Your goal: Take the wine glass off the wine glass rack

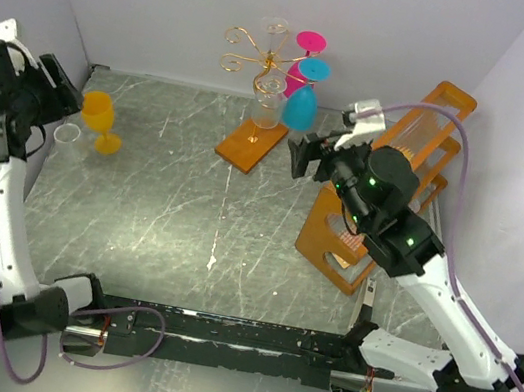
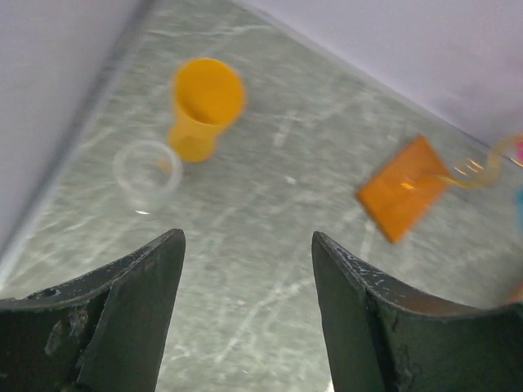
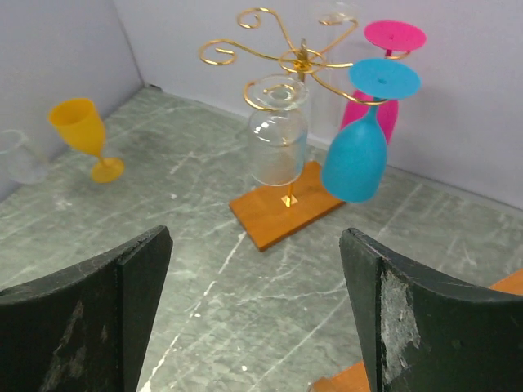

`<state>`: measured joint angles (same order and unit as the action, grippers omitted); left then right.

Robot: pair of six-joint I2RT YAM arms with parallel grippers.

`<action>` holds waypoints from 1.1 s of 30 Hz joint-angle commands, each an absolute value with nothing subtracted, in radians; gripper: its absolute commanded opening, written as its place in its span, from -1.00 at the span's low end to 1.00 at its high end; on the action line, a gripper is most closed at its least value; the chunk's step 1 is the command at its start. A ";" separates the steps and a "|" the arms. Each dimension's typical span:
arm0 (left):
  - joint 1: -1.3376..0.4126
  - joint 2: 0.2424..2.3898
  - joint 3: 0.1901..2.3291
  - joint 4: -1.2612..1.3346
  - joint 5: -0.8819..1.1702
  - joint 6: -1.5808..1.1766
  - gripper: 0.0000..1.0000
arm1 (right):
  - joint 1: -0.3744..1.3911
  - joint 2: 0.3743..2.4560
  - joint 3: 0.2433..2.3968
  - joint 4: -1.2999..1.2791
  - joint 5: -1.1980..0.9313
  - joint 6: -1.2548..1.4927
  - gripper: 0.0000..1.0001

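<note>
The wine glass rack (image 1: 265,52), gold scroll wire on a flat orange base (image 1: 251,143), stands at the back centre. Hanging upside down from its arms are two clear wine glasses (image 3: 278,139), a blue one (image 3: 358,151) and a pink one (image 3: 384,86). My right gripper (image 1: 301,157) is open just right of the rack, facing it, with only table between its fingers (image 3: 139,286). A yellow glass (image 1: 101,117) and a clear glass (image 1: 70,135) stand upright at the far left. My left gripper (image 1: 63,105) hangs open beside them, empty in the left wrist view (image 2: 248,245).
A big orange frame with clear panels (image 1: 382,207) leans at the right, directly behind my right arm. Grey walls close the back and both sides. The left wall runs close by the two standing glasses.
</note>
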<state>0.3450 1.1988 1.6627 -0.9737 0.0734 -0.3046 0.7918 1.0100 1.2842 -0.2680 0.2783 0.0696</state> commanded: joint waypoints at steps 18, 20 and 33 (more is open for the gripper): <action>0.044 0.966 1.111 -0.624 0.682 -0.491 0.48 | 0.608 1.562 1.771 -0.354 0.086 0.380 0.56; 0.037 0.971 1.098 -0.613 0.688 -0.490 0.48 | 0.573 1.605 1.800 -0.349 0.050 0.421 0.56; -0.002 0.995 1.109 -0.692 0.692 -0.382 0.47 | 0.499 1.703 1.792 -0.229 -0.010 0.535 0.25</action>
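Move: About 22 cm ahead of the right hand, 8 cm to its left and 13 cm lower, the nearest clear wine glass hangs foot-up on the rack. The blue glass hangs 8 cm to the right of it and 5 cm farther out, the magenta one about 11 cm farther out and 6 cm to its right; the rack's post stands 7 cm beyond the clear glass. From the left hand the clear glass lies some 16 cm ahead, 40 cm to the right and 9 cm lower. Reaching about 18 cm forward, with some 6 cm to the left and a late sink of 5 cm, the right hand closes in on the hanging clear glass, tipping its fingers down roughly 25 degrees and narrowing them partway. Meanwhile the open left hand swings about 20 cm right and 9 cm down, turning clockwise, sideways away from the two glasses standing on the table. ##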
